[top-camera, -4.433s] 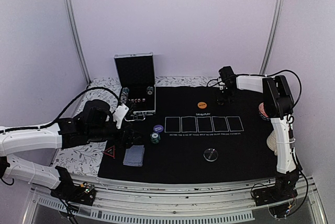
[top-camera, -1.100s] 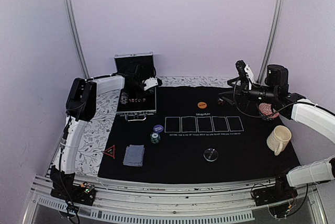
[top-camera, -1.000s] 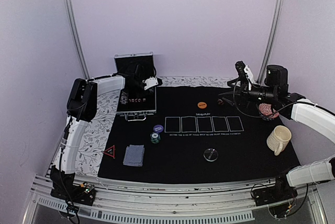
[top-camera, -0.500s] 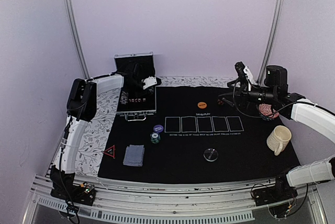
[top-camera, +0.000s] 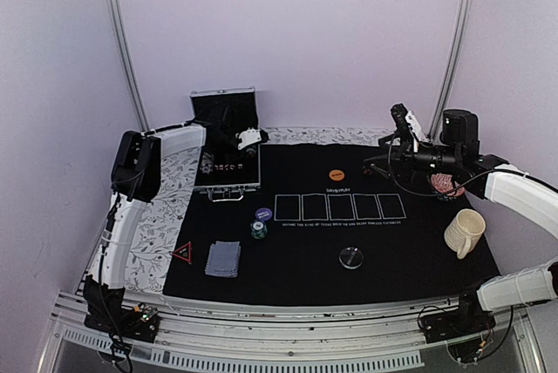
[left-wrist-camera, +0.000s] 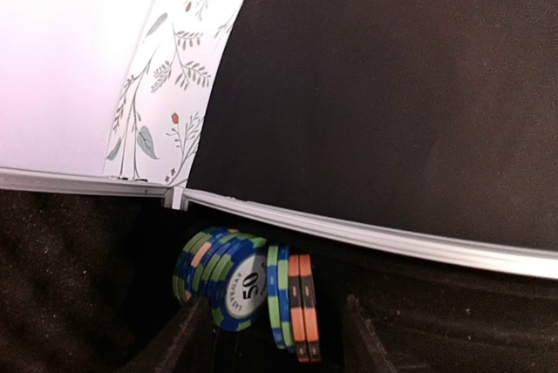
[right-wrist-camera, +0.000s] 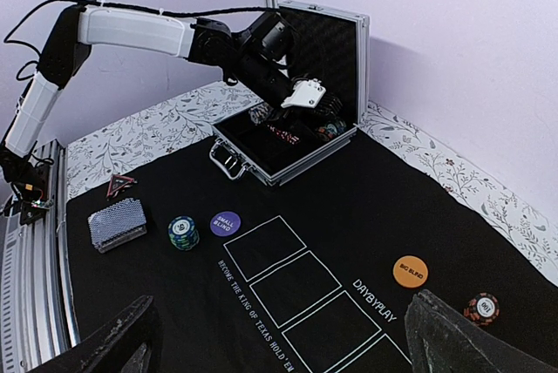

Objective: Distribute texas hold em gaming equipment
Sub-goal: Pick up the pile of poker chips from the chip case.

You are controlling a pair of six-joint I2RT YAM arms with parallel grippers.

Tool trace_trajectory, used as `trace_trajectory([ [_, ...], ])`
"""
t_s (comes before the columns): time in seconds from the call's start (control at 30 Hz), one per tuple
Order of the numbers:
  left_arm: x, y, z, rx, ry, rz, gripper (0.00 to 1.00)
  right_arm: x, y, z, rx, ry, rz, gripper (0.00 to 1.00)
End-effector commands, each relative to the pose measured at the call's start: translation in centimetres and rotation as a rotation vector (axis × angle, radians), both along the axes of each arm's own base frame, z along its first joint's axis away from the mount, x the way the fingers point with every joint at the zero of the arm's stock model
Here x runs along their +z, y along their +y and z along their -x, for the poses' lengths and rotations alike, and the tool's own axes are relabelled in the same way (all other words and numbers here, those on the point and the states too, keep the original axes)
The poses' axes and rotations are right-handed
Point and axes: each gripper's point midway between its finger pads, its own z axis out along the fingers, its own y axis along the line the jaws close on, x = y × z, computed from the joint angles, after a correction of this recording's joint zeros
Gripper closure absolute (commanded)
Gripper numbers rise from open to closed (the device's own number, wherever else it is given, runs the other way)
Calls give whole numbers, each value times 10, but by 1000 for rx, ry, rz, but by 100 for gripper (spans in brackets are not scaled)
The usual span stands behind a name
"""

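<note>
My left gripper (top-camera: 237, 139) reaches into the open metal case (top-camera: 225, 183) at the back left. Between its open fingers (left-wrist-camera: 179, 342) a row of blue-green and orange poker chips (left-wrist-camera: 235, 281) stands on edge in a slot, and a gap shows beside the orange ones. On the black mat (top-camera: 410, 251) lie the card deck (top-camera: 223, 259), a red triangle marker (top-camera: 182, 254), a green-blue chip stack (top-camera: 258, 230), a purple disc (top-camera: 263, 213), an orange disc (top-camera: 337, 175) and a clear disc (top-camera: 350, 257). My right gripper (right-wrist-camera: 292, 351) hangs wide open above the mat's far right, holding nothing.
A cream mug (top-camera: 464, 232) and a red-patterned object (top-camera: 445, 184) sit at the mat's right side. A red-black chip (right-wrist-camera: 481, 308) lies near the orange disc. The case lid (top-camera: 224, 111) stands upright behind the left gripper. Flowered cloth (top-camera: 153, 242) borders the mat.
The left arm has swung from the mat's left side into the case, where its jaws narrowed and widened again. The right arm has shifted too, and has held still over the last second.
</note>
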Motion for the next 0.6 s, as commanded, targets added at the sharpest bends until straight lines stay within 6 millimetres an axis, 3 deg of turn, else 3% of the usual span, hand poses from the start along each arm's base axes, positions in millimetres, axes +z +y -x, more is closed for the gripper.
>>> trace_trajectory([
  [0.0,-54,-3,20,31,113,-51,46,9,4,1,24,-17,-8,1],
  [0.1,-53,-2,11,60,89,-51,44,8,5,0,22,-16,-7,1],
  [0.23,-59,-6,17,41,114,-46,52,5,4,1,21,4,-5,1],
  [0.3,-65,-6,22,27,127,-58,60,5,3,1,15,-1,-2,1],
  [0.47,-57,-11,42,-26,191,-42,100,9,3,3,14,0,-11,1],
  [0.57,-31,-13,45,-27,182,-15,100,10,2,4,8,4,-11,1],
])
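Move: The pile of poker chips stands on edge in the far right corner of the chip case, about 2 cm ahead, 2 cm right and 1 cm below the left hand, whose half-open fingers straddle its near end. The red dice lie some 4 cm back and 5 cm left of the left hand; the other chip row is about 2 cm back and 12 cm left. From the right hand, the pile is roughly 30 cm ahead, 27 cm left and 24 cm lower. Bring the left gripper about 1 cm forward at the near end of the chip pile while the fingers open slightly wider, then snap them fully shut at the orange chips. As they finish closing, draw back the same 1 cm and rise roughly half a centimetre, ending with the tips touching the orange chips' edges and nothing between them. ##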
